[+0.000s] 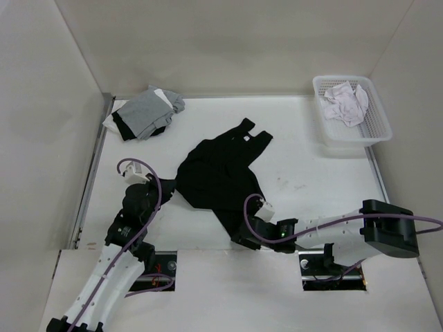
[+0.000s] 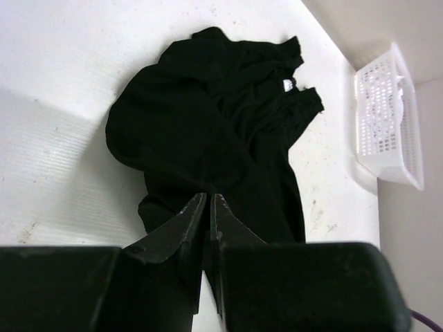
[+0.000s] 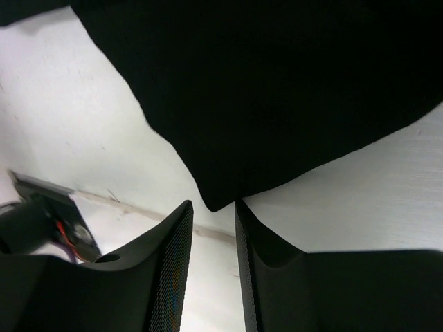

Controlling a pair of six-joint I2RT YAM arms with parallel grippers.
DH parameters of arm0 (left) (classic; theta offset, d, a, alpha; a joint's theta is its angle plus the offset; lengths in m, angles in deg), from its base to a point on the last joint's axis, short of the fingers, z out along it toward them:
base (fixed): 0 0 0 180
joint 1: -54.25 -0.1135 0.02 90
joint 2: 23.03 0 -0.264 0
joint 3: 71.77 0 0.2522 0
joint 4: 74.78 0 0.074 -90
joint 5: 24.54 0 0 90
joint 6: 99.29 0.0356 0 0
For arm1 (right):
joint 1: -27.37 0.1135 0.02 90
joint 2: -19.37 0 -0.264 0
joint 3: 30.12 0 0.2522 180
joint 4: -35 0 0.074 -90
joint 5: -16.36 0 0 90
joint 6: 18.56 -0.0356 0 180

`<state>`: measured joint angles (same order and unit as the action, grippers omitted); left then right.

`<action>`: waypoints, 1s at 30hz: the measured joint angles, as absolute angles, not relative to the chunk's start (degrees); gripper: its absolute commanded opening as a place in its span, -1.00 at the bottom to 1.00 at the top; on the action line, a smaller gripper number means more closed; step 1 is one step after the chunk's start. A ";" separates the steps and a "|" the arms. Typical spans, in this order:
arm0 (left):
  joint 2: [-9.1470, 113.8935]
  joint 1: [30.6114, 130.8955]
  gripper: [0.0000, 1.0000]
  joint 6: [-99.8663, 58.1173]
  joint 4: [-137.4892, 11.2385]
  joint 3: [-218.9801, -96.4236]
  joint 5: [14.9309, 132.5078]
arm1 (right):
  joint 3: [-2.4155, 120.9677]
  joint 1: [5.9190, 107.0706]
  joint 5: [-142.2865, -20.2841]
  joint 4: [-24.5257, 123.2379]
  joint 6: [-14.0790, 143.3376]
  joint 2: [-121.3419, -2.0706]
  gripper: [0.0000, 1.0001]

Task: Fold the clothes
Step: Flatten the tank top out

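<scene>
The clothes point(image 1: 218, 169) are one black sleeveless garment lying rumpled in the middle of the white table, straps toward the far side. In the left wrist view the clothes point(image 2: 208, 117) spread out ahead of my left gripper point(image 2: 208, 196), which is shut with its tips over the near left edge of the fabric; whether any cloth is pinched I cannot tell. That left gripper point(image 1: 163, 188) sits at the garment's left side. My right gripper point(image 1: 239, 232) is at the garment's near corner. Its jaws point(image 3: 213, 203) stand open, with the pointed corner of the clothes point(image 3: 277, 90) just at the tips, not clamped.
A white basket point(image 1: 351, 131) at the far right holds a white rumpled cloth point(image 1: 348, 102); the basket point(image 2: 387, 131) also shows in the left wrist view. A grey-and-white pile of garments point(image 1: 144, 114) lies at the far left. Walls enclose the table on three sides.
</scene>
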<state>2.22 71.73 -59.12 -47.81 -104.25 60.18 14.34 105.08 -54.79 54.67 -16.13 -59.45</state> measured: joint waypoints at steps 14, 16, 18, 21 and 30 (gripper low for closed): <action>0.21 74.44 -0.86 -59.12 -48.71 -104.25 60.79 | 15.87 105.45 -50.07 61.19 -27.84 -59.82 -0.54; -0.07 74.53 -0.85 -59.12 -49.01 -104.23 60.79 | 16.07 105.32 -50.18 62.04 -27.78 -60.00 -0.65; -0.14 74.53 -0.85 -59.14 -49.40 -104.14 60.81 | 16.35 104.88 -50.51 62.24 -27.34 -60.39 -0.74; -0.09 74.50 -0.85 -59.16 -49.91 -103.68 60.86 | 16.72 103.73 -51.03 62.17 -26.31 -60.90 -0.88; 0.06 73.72 -0.90 -59.16 -50.06 -103.55 61.16 | 16.77 101.30 -48.69 65.21 -19.34 -54.05 -1.00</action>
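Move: The tank top's near corner lies almost at the right hand's open fingertips, about 2 cm ahead, 1 cm to its right and 1 cm lower. From the right hand, the left-hand edge of the cloth, still held raised by the left fingers, is some 16 cm ahead, 20 cm left and 12 cm up; the shoulder straps lie roughly 38 cm ahead and 7 cm right. From the left hand, the near corner is about 14 cm back, 20 cm right and 13 cm down. The right hand creeps about 2 cm forward and a little to its right, low over the table at the tank top's near corner, turning some 10 degrees clockwise and sinking about half a centimetre as its part-open fingers shut on the hem there. With the fingers closed it then starts to lift, quickly, by 2 to 3 cm while still going forward and right, while the left hand keeps its pinch on the cloth's left edge and eases about 1.5 cm right and 1 cm up. ##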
